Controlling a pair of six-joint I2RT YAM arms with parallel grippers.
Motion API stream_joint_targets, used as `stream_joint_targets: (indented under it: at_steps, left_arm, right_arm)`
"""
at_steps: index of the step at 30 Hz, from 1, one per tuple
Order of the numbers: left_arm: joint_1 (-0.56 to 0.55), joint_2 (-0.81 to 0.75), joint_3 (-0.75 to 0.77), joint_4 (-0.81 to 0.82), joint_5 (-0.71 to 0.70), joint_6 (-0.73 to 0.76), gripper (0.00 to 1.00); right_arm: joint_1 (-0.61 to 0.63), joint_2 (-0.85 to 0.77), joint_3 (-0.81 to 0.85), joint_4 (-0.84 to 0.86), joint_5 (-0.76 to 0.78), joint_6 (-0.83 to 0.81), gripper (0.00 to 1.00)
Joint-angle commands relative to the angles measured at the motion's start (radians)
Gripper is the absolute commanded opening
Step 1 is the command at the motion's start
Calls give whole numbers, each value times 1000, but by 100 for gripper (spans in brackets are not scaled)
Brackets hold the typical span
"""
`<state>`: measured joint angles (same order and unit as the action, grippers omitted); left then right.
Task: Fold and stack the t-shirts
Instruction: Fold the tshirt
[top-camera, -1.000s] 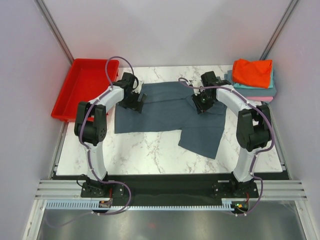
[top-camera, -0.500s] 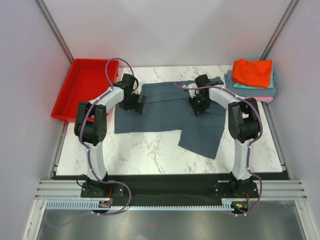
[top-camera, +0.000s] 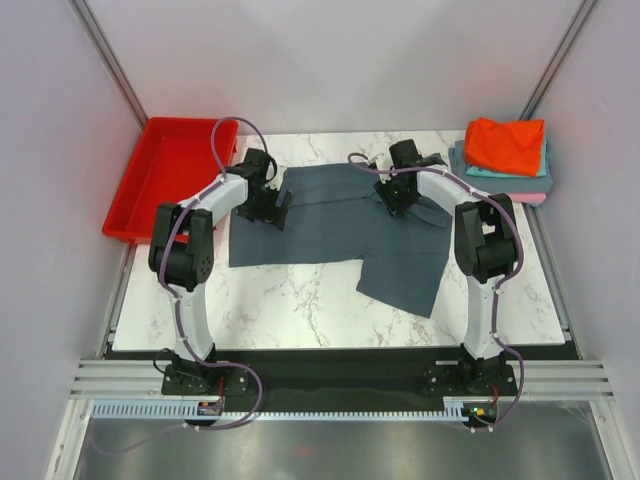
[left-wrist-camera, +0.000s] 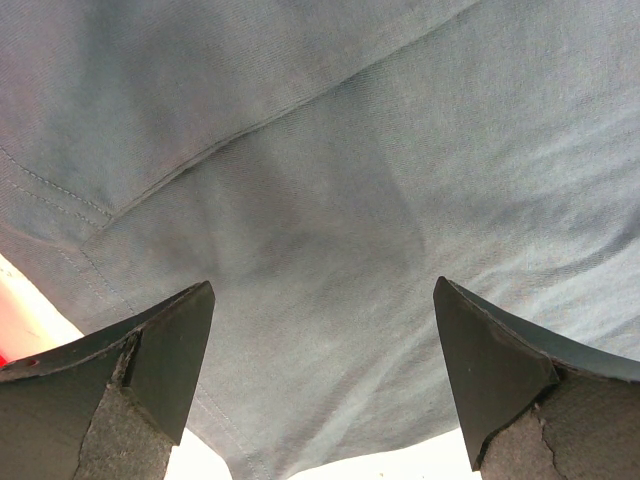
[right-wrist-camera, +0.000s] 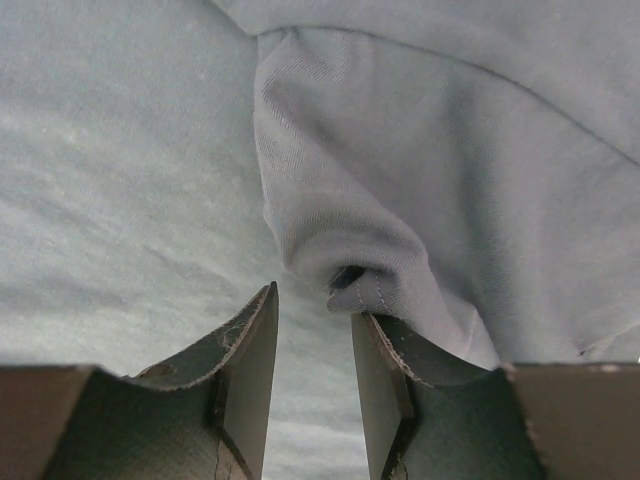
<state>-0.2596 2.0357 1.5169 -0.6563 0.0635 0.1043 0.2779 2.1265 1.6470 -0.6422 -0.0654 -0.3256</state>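
Observation:
A large slate blue-grey t-shirt lies spread on the marble table, one part folded down at the front right. My left gripper hovers over its left side, open wide; in the left wrist view only flat cloth and a hem show between the fingers. My right gripper is low over the shirt's right sleeve area. In the right wrist view its jaws stand partly apart with nothing pinched; a rolled sleeve hem rests against the right fingertip. Folded t-shirts are stacked at the back right, orange-red on top.
A red plastic tray sits off the table's back left corner. Teal and pink layers show under the orange-red shirt. Bare marble runs along the front of the table. Grey walls close in both sides.
The right gripper has slid back over the shirt while its jaws opened, releasing the bunched sleeve. The right arm's elbow swung inward. The left arm has not moved.

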Motion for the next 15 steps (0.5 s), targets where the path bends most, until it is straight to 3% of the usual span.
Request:
stream_joint_targets:
  at_steps: [1,7,11,15]
  left_arm:
    - [-1,15,17,17,18,-28,98]
    - [-4,24,32,12,21,-34,98]
    - [-3,17,23,11,19,-31,98]
    - [-4,17,17,14,18,-34,98]
  right_arm:
    - [4,-28,27,39,30,13,43]
    - [4,1,20,70,50,28,35]
    - [4,-3,27,81,52,34,13]
    - [6,-23,28,75,39,33,4]
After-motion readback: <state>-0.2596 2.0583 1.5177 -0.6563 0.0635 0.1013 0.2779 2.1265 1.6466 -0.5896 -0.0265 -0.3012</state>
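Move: Just ahead of my right fingertips, about 2 cm out and 1 cm below my right hand, stands a small raised fold of the t-shirt with a stitched hem. The folded stack is some 25 cm to that hand's right and 12 cm farther out. My left hand hangs open about 1 cm above the t-shirt's left part; the folded-over edge lies about 4 cm ahead of it, the red tray 24 cm to its left and 9 cm ahead. The raised fold is some 29 cm to its right, 5 cm ahead. I close my right fingers from nearly half open to almost shut on the tip of the raised fold, easing that hand forward by little more than 1 cm as I pinch and tilting the fingertips slightly outward. My left hand, still wide open, sinks straight down about 1 cm onto the t-shirt's left part, then stays there. ##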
